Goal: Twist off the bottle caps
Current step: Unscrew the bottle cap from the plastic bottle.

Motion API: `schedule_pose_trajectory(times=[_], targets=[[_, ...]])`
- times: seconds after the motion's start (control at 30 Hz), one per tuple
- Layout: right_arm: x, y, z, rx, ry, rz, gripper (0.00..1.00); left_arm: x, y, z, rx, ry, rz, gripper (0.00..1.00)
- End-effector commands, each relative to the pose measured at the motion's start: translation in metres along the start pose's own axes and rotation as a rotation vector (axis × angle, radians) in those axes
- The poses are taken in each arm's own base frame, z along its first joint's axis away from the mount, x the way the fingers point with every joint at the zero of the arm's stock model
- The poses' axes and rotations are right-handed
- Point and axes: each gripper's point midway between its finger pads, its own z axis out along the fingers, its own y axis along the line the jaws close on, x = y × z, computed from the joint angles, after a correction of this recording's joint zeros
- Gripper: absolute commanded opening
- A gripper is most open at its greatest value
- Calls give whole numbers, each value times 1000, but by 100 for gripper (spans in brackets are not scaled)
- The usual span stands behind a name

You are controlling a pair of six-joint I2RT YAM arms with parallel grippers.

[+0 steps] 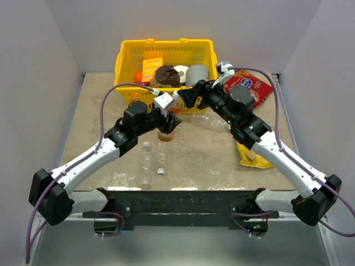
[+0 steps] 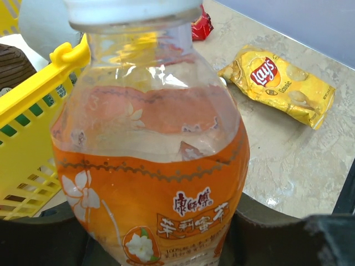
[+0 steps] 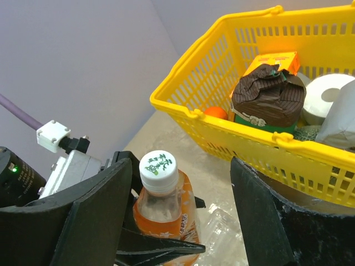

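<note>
The orange-drink bottle (image 2: pixel 150 183) is held above the table, with my left gripper (image 1: pixel 169 124) shut round its body. Its white cap (image 3: pixel 158 169) with green print is on the neck. My right gripper (image 3: pixel 180 210) is open, and the cap sits between its dark fingers (image 3: pixel 91 221), close to the left one. The same cap (image 2: pixel 133 10) shows at the top of the left wrist view. Two clear bottles (image 1: pixel 146 162) lie on the table below, with their caps on. Another clear bottle (image 1: pixel 213 119) lies under the right arm.
A yellow basket (image 1: pixel 127 55) with boxes, rolls and a brown packet stands at the back, just behind both grippers. A red snack bag (image 1: pixel 252 88) lies at the back right. A yellow Lay's chips bag (image 1: pixel 252 158) lies under the right forearm.
</note>
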Motion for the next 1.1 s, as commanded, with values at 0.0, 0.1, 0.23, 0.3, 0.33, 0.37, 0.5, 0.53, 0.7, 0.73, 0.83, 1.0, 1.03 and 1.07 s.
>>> schedule_pose_trajectory(times=[0.0,0.1,0.23,0.3,0.33,0.37,0.5,0.53,0.7,0.73,0.83,1.0,1.03,1.07], targets=[[-20,8,2,-13,-52,-6,74,-22,1,2,-14,-59,6,4],[-13,14,7,-49,-25,4,71,-22,0,2,-11,-59,7,4],[-8,21,12,-89,-7,14,66,-22,-1,3,-6,-57,6,4],[-5,22,14,-102,1,13,64,-21,-1,3,-6,-54,7,4],[-7,24,14,-109,-2,14,64,-21,-1,4,-5,-53,7,4],[-6,26,14,-118,2,13,63,-20,-1,4,-5,-51,7,4],[-5,28,15,-136,7,12,62,-17,-1,6,-5,-42,6,4],[-3,29,17,-141,15,15,62,-17,-1,6,-5,-42,6,4],[2,29,21,-145,32,18,58,-17,0,6,-8,-41,6,4],[4,28,22,-141,40,17,57,-16,0,6,-9,-39,7,4],[7,28,24,-141,54,16,55,-16,0,6,-11,-39,7,4],[8,27,25,-138,56,15,46,-14,0,8,-9,-35,7,4],[9,26,26,-136,57,14,43,-15,0,8,-11,-36,7,4],[9,25,26,-136,55,13,38,-15,0,8,-11,-36,7,4]])
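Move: The white cap of the plastic bottle is about 4 cm to the right hand's left, 1 cm ahead and 2 cm lower. From the left hand, which already grips the bottle's label, the cap stands some 12 cm above, 3 cm ahead and 2 cm right. From the right hand, the yellow basket's middle is about 25 cm ahead, 7 cm left and 30 cm below; a clear bottle lies 9 cm ahead, 14 cm right and 37 cm below. Bring the open right gripper left and down to the bottle cap, about 4.5 cm in all, turning it slightly counter-clockwise. Narrow the fingers all the way, fastest at the end, until they flank the cap. Keep the left gripper's hold on the bottle's label and lower it about 1 cm. ##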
